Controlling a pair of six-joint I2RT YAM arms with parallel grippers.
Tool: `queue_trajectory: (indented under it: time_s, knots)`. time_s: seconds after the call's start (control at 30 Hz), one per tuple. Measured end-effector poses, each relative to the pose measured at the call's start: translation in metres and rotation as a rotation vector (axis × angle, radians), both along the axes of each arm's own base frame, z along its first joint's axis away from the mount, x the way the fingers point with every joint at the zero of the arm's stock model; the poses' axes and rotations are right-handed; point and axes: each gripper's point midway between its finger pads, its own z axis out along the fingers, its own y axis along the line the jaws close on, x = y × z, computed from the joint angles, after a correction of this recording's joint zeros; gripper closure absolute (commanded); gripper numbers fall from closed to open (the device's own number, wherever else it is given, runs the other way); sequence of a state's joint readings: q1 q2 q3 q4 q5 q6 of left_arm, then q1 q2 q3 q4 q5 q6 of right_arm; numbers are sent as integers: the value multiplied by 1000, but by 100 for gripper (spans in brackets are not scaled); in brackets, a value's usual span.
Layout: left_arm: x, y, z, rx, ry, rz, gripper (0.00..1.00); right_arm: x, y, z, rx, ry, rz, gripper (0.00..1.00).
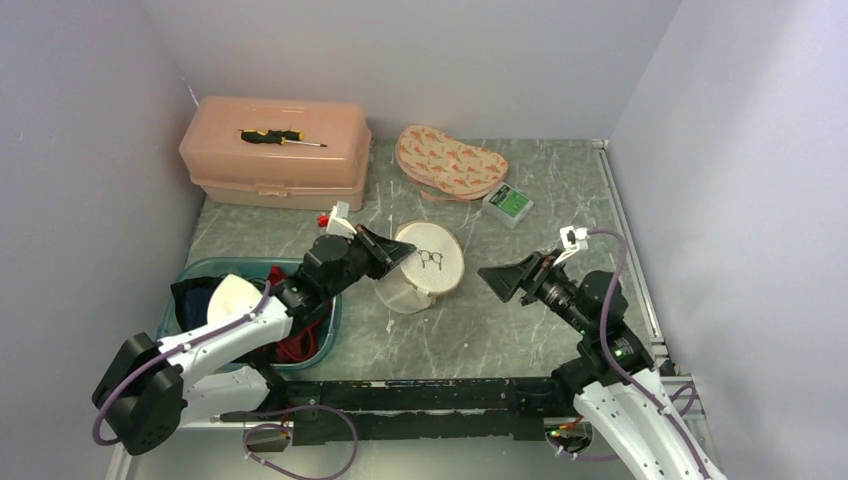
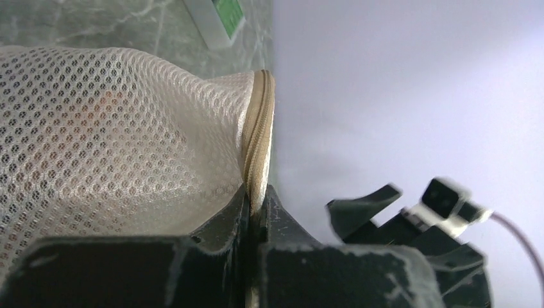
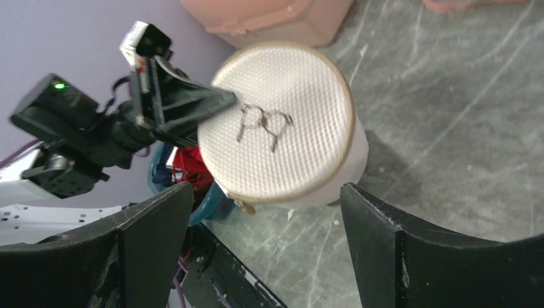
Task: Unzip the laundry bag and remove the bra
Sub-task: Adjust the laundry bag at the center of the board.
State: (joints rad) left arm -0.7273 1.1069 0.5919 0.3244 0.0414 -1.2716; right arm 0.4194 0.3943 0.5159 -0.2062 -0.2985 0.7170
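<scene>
The laundry bag (image 1: 425, 265) is a white mesh drum with a tan zipper rim (image 2: 256, 141), held tilted above the table. My left gripper (image 1: 398, 252) is shut on that rim from the left, its fingertips (image 2: 258, 192) pinching the zipper tape. My right gripper (image 1: 492, 277) hangs open just right of the bag, touching nothing (image 3: 266, 192). A small zipper pull (image 3: 247, 206) dangles under the lid. A faint reddish patch shows through the mesh (image 2: 109, 97). Red fabric with thin strands (image 1: 294, 345) lies in the teal bin (image 1: 332, 322); I cannot tell whether it is the bra.
A salmon toolbox (image 1: 275, 150) with a screwdriver (image 1: 282, 137) on its lid stands at the back left. A patterned pouch (image 1: 450, 163) and a green-and-white box (image 1: 508, 203) lie behind the bag. Dark and white clothes share the bin. Walls close in on the left, back and right.
</scene>
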Motion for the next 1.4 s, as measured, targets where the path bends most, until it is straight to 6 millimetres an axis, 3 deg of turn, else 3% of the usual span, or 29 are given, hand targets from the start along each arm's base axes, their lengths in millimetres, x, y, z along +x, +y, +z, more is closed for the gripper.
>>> queue_trajectory:
  time_s: [0.17, 0.3, 0.43, 0.57, 0.63, 0.8, 1.03, 1.4]
  knots:
    - [8, 9, -13, -7, 80, 148, 97, -1, 7, -44, -32, 105, 37, 28]
    - [12, 17, -38, 31, 173, 220, 97, -4, 17, -61, -76, 153, 92, 37]
    - [12, 23, -52, 68, 264, 266, 97, -13, 34, -72, -120, 156, 171, 38]
    - [15, 23, -45, 75, 318, 295, 97, -24, 56, -87, -185, 163, 259, 26]
    - [15, 23, -43, 73, 336, 305, 97, -29, 67, -96, -216, 163, 291, 26]
    - [11, 29, -53, 97, 381, 323, 97, -29, 79, -99, -199, 88, 294, 34]
    - [6, 33, -61, 125, 421, 335, 97, -12, 90, -93, -153, 27, 244, 35]
    - [4, 40, -62, 137, 436, 363, 97, -8, 100, -104, -164, 44, 267, 52]
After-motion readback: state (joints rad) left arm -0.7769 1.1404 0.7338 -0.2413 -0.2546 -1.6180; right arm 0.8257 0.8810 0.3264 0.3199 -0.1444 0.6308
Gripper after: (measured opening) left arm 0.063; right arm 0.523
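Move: The laundry bag hangs from the left fingers, its middle about 4 cm right of and 6 cm below that hand; the spot on the board it is taken to lies some 20 cm down, 3 cm right, 1 cm back. From the right hand the bag is about 7 cm ahead, 13 cm left, 9 cm lower. The green-labelled box lies 32 cm ahead, 2 cm right and 24 cm below the right hand; the teal tub, 31 cm left of the left hand, 5 cm back and 19 cm down. The laundry bag, still pinched at its zipped rim, is lowered about 6 cm and carried some 4 cm left by the left hand, which tips down and turns counter-clockwise. Meanwhile the empty right hand sinks and goes left, about 10 cm each, dipping back 3 cm before coming forward again, towards the zip pull on the bag's near rim, its fingers closing from wide to half open. ##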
